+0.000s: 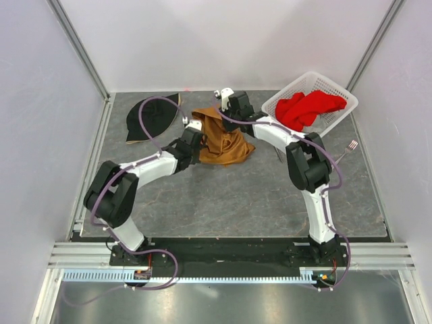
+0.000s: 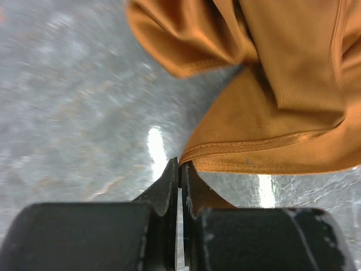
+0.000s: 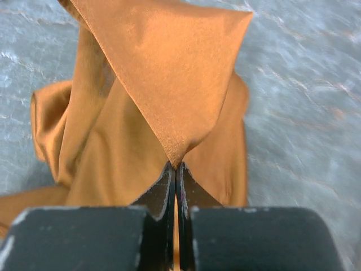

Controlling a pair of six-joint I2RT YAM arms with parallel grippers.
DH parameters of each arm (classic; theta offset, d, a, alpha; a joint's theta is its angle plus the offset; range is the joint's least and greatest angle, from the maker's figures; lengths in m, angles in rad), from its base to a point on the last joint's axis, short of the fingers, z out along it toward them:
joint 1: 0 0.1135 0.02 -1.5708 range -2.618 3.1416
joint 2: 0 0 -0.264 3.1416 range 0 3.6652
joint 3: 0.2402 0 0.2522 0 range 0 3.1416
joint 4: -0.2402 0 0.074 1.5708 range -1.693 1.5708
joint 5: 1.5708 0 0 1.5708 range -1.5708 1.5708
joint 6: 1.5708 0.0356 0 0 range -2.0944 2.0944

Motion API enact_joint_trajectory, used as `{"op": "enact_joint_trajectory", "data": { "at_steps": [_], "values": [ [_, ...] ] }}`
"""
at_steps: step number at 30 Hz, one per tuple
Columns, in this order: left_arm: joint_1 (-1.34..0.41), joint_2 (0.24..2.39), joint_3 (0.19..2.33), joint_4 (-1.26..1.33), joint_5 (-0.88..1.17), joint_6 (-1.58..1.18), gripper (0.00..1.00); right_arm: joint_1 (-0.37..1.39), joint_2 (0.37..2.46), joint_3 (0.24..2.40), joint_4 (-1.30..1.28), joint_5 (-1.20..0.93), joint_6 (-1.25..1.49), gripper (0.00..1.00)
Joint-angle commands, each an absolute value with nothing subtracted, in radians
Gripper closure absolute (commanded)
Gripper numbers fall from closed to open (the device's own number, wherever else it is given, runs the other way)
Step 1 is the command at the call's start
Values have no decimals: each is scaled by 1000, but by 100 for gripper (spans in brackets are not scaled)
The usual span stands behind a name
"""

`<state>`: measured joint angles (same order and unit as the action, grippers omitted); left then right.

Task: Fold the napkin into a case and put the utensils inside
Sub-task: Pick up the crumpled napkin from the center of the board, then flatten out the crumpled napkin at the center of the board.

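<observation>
The shiny orange-brown napkin [image 1: 221, 140] lies bunched up on the grey table, its top edge lifted. My left gripper [image 1: 195, 128] is at the napkin's left side. In the left wrist view the left gripper [image 2: 180, 165] is shut on the hemmed edge of the napkin [image 2: 271, 113]. My right gripper [image 1: 221, 111] is at the far end of the cloth. In the right wrist view the right gripper [image 3: 176, 166] pinches a pointed corner of the napkin [image 3: 163, 84]. A silver fork [image 1: 349, 147] lies at the right. A thin grey metal piece [image 1: 278, 154] shows partly under the right forearm.
A black hat [image 1: 152, 116] lies at the back left, close to the left gripper. A white basket [image 1: 335, 86] with a red cloth [image 1: 309, 108] in it stands at the back right. Metal rails edge the table on both sides.
</observation>
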<state>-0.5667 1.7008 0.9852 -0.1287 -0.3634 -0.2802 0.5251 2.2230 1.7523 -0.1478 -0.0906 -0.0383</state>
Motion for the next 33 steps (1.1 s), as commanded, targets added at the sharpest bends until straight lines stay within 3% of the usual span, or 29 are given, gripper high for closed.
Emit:
{"op": "enact_joint_trajectory", "data": {
  "at_steps": [1, 7, 12, 19, 25, 29, 33],
  "values": [
    [-549, 1492, 1039, -233, -345, -245, 98, 528, 1992, 1801, -334, 4, -12, 100],
    [-549, 973, 1054, -449, -264, -282, 98, 529, 1579, 1660, -527, 110, -21, 100],
    [-549, 613, 1146, -491, -4, -291, 98, 575, 1266, 1605, -646, 81, -57, 100],
    [-549, 476, 1371, -549, 288, -336, 98, 583, 907, 1634, -735, -101, 17, 100],
    [-549, 486, 1425, -560, 285, -382, 98, 583, 837, 1528, -632, -118, 251, 100],
    [-549, 578, 1272, -593, 4, -486, 98, 583, 951, 1445, -583, 49, 363, 100],
    [-549, 755, 1151, -650, -314, -573, 98, 557, 1255, 1442, -566, 123, 368, 100]
  ]
}}
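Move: Both hands already pinch the napkin: its middle lies about 7 cm ahead, 8 cm right and 2 cm below the left hand, and some 6 cm back from the right hand, level sideways and 3 cm below. From the left hand the black hat lies roughly 15 cm ahead and 16 cm left. The white basket is about 28 cm right and 5 cm ahead of the right hand. Both hands keep their pinch, fling the napkin up some 45 cm and back over 30, then swing forward-down. ##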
